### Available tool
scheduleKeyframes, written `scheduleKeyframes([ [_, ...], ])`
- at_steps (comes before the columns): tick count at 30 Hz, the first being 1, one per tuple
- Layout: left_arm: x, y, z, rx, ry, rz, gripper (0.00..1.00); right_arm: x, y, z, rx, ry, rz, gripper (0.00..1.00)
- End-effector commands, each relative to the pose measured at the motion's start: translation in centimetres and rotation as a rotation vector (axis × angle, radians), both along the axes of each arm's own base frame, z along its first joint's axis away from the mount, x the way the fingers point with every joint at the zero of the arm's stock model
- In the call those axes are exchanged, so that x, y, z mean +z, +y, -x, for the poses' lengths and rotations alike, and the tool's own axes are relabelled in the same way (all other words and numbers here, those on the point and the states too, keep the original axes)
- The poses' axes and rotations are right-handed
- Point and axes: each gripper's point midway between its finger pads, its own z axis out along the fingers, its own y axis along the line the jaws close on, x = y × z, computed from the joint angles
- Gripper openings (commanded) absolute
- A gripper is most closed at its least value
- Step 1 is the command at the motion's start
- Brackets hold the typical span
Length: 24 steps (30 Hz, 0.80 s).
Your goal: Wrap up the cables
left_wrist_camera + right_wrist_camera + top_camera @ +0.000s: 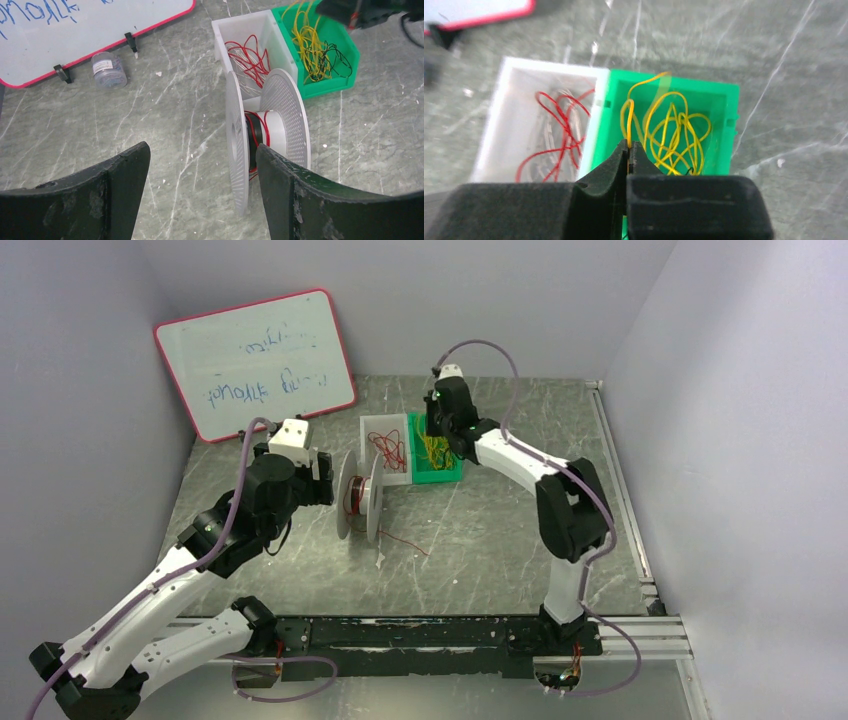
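Note:
The cables lie in two bins: red ones (384, 450) in a white bin (494, 145), yellow ones (674, 130) in a green bin (724, 100). Over the green bin my right gripper (628, 145) is shut on one yellow cable (629, 120), which rises in a loop from the fingertips. A white spool (285, 100) stands on edge in front of the bins with red cable wound on its core. One red strand (405, 540) trails from it across the table. My left gripper (202, 147) is open just left of the spool, its right finger (300, 200) near the flange, nothing between the fingers.
A whiteboard (255, 360) leans against the back left wall, with a small clear jar (108, 70) at its foot. Grey walls close in the table on three sides. A metal rail (620, 635) runs along the near edge.

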Motion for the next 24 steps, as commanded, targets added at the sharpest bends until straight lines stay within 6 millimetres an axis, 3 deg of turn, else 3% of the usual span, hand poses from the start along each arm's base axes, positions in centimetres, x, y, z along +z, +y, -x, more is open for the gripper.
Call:
scheduleKeyframes([
  [1,0.7,0.1,-0.2,0.006,-0.032,0.014,0.82,7.6,-0.5,-0.5,-0.024,-0.186,-0.08,0.0],
  [24,0.6,0.0,-0.1,-0.002,-0.028,0.016,0.81,29.3,-1.9,3.5,-0.027,-0.586,-0.277,0.0],
])
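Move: The yellow cable is already pinched in the right fingers. The rest of its pile lies in the green box, about 7 cm below that hand, 2 cm to its right and level fore and aft. The white box of red cables stands some 9 cm to the hand's left, also level fore and aft, 7 cm lower; the upright spool is about 15 cm left and 10 cm back, at roughly hand height. From the idle left hand the yellow pile lies some 20 cm ahead, 21 cm right and 22 cm down. The yellow cable, still pinched between the shut right fingers, is drawn up out of the green box: the right hand climbs about 22 cm, fast at first and then slower, easing back only a few centimetres. Meanwhile the wrist tips the fingers up by some 25 degrees, from slanting down at the box towards level, and rolls slightly. ##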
